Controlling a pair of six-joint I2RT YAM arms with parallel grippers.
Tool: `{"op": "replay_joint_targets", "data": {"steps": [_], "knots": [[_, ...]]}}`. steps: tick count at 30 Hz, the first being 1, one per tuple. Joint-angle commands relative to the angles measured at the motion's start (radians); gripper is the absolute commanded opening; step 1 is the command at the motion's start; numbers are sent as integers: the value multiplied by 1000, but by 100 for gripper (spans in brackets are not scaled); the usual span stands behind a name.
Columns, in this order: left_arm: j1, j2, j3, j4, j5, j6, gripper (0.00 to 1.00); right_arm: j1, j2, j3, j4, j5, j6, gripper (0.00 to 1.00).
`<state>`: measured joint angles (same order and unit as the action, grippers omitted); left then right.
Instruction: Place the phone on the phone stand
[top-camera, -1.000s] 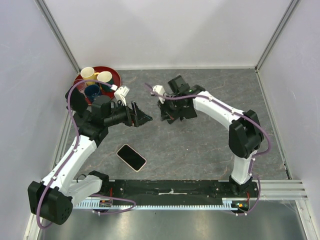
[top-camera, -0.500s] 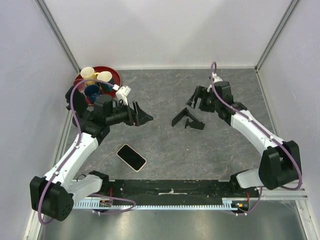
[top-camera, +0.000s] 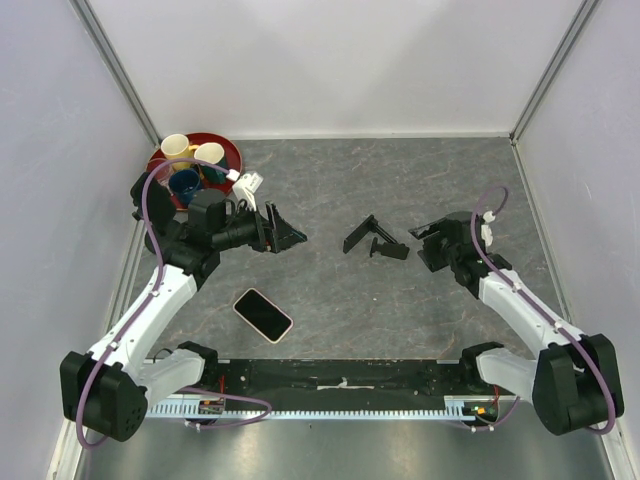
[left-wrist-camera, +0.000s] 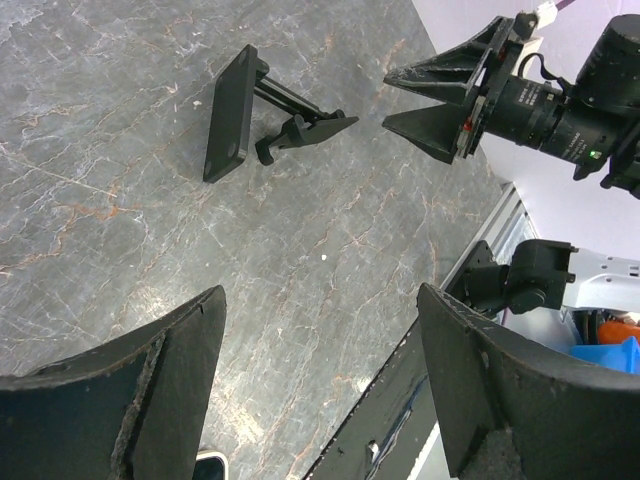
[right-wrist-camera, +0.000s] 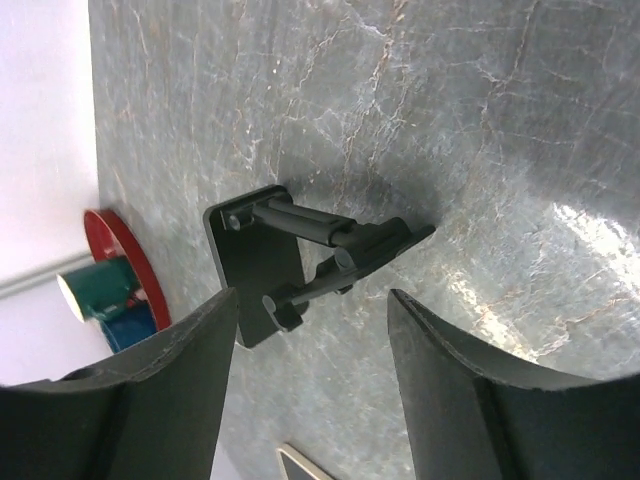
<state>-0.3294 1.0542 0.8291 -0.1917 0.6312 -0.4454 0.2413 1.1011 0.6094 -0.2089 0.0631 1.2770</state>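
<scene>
The phone (top-camera: 263, 314), with a pale case and a dark screen, lies flat near the front left of the table. The black phone stand (top-camera: 373, 240) sits mid-table, its flat plate (left-wrist-camera: 232, 118) to the left and its hinged arm to the right. My left gripper (top-camera: 290, 235) hovers open left of the stand and beyond the phone, with nothing between its fingers (left-wrist-camera: 320, 300). My right gripper (top-camera: 420, 247) is open just right of the stand, apart from it. It faces the stand (right-wrist-camera: 265, 265) with empty jaws (right-wrist-camera: 312, 300). A corner of the phone (right-wrist-camera: 305, 465) shows below.
A red tray (top-camera: 232, 152) holding several cups stands at the back left, behind the left arm. White walls enclose the table on three sides. The black base rail (top-camera: 340, 375) runs along the near edge.
My right gripper opened and let go of the phone stand, then swung back to the right and nearer. The stand now rests alone on the table. The left arm barely moved.
</scene>
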Motion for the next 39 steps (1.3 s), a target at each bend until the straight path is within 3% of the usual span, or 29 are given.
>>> {"op": "replay_joint_targets", "data": {"steps": [1,10,21,24,25,33,39], "knots": [[3,1,8,20,28,28,83,0,45,38,-21,55,247,65],[3,-10,13,12,30,28,83,16,144,171,-204,27,271,68],[3,-6,13,9,30,30,83,105,232,167,-169,24,367,65],[3,-8,13,9,28,30,83,110,261,161,-146,30,378,58],[3,-7,13,9,28,30,83,110,267,161,-142,33,386,51],[3,-7,13,9,25,31,83,122,332,176,-109,32,412,45],[3,-8,15,8,25,31,83,130,345,179,-95,43,421,25]]}}
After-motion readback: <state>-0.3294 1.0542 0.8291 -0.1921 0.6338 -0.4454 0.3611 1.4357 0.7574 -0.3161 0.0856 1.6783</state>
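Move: From the right gripper, the phone stand's backrest lies about 7 cm to the left, level fore and aft, and some 6 cm below. The stand's base plate, set on edge, is roughly 15 cm left and 4 cm farther out; the link arm joining them is about 10 cm left and 6 cm out. From the left gripper, the backrest is some 24 cm to the right, 2 cm nearer the robot and 17 cm below. Lower the right gripper about 6 cm in all and carry it some 4 cm left onto the right-hand end of the phone stand's backrest, easing up briefly after the first dip. Tip the fingers about 20 degrees further down and turn the wrist slightly clockwise, then narrow the half-open fingers around the backrest to take hold of it. ##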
